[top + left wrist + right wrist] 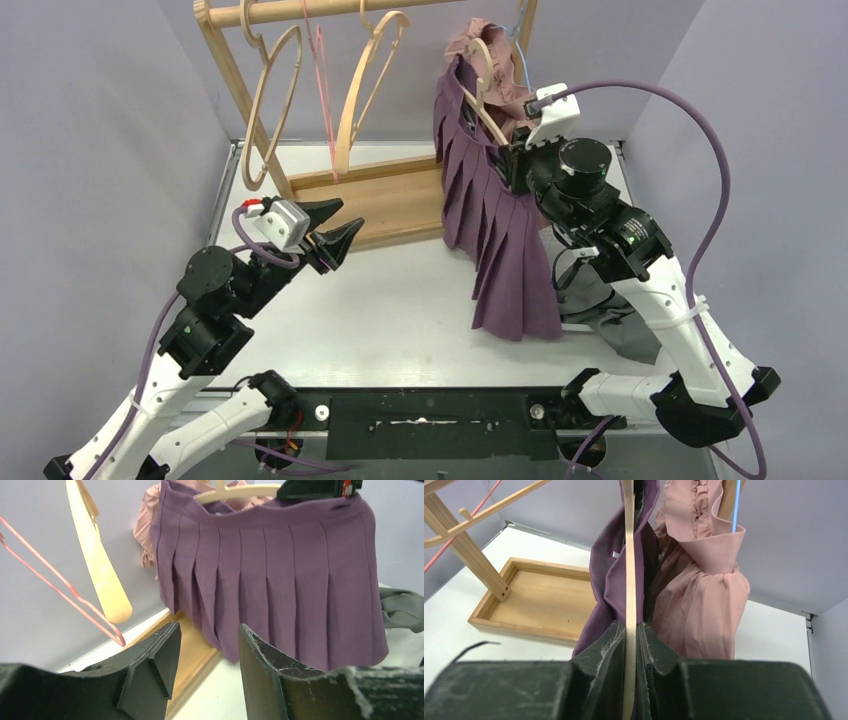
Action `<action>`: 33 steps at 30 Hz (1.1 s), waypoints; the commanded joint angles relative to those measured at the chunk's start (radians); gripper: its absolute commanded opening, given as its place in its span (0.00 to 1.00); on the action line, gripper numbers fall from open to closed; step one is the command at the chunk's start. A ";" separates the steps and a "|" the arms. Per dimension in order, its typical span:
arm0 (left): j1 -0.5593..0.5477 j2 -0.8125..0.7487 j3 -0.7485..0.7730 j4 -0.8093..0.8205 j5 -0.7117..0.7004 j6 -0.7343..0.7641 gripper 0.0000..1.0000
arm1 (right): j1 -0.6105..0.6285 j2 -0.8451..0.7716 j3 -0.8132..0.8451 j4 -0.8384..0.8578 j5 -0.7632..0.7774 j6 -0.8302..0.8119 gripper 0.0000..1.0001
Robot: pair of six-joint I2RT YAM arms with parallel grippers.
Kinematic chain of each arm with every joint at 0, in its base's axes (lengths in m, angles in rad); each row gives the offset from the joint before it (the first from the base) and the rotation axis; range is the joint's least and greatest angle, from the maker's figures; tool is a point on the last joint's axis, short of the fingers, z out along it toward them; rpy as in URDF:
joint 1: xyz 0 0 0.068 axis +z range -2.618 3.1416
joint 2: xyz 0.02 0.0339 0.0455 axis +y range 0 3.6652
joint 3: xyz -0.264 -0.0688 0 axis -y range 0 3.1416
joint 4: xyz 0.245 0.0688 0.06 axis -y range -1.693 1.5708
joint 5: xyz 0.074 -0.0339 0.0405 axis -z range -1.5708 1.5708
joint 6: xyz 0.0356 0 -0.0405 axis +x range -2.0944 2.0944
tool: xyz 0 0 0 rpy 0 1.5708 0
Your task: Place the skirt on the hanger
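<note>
A purple pleated skirt (495,215) hangs from a pale wooden hanger (480,95) at the back right, its hem well above the table. In the right wrist view the hanger (628,580) runs as a thin wooden bar between the jaws of my right gripper (630,630), which is shut on it, with the skirt (604,575) hanging around the bar. My right gripper (520,160) sits at the skirt's waistband. My left gripper (335,235) stands open, left of the skirt and apart from it. Through its fingers, the left wrist view shows the skirt (280,575) hanging in pleats, and my left gripper (207,645) holds nothing.
A wooden rack (225,70) with a tray base (390,205) stands at the back, carrying empty wooden hangers (275,95) and a pink wire hanger (322,70). A pink garment (500,70) hangs behind the skirt. Grey cloth (610,325) lies under the right arm.
</note>
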 commanded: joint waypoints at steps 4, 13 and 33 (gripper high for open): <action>-0.004 0.013 -0.025 0.100 -0.010 -0.042 0.45 | -0.009 0.022 0.120 0.310 0.048 -0.034 0.00; -0.003 0.021 -0.053 0.108 -0.015 -0.055 0.45 | -0.048 0.131 0.213 0.419 0.047 -0.033 0.00; -0.003 -0.049 -0.132 0.079 -0.043 -0.136 0.45 | -0.271 0.387 0.438 0.347 -0.195 0.115 0.00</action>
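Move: The right hand already grips the outer right part of the hanger wearing the purple skirt. The right end of the rack's bar, where the hook is headed, lies about 28 cm ahead, 5 cm left and some 12 cm above. The hung pink skirt is roughly 18 cm ahead, 2 cm left at similar height; the nearest wooden hanger is about 20 cm ahead and 22 cm left. From the left hand, that bar end lies some 38 cm ahead, 22 cm right and 13 cm up. Still pinching the hanger, the right hand carries it and the skirt forward about 14 cm towards the right end of the bar, just left of the pink skirt, first climbing some 5 cm, then sinking about 2 cm over the last stretch, with a slight clockwise turn. The empty left hand, fingers staying open, sinks about 4 cm. ##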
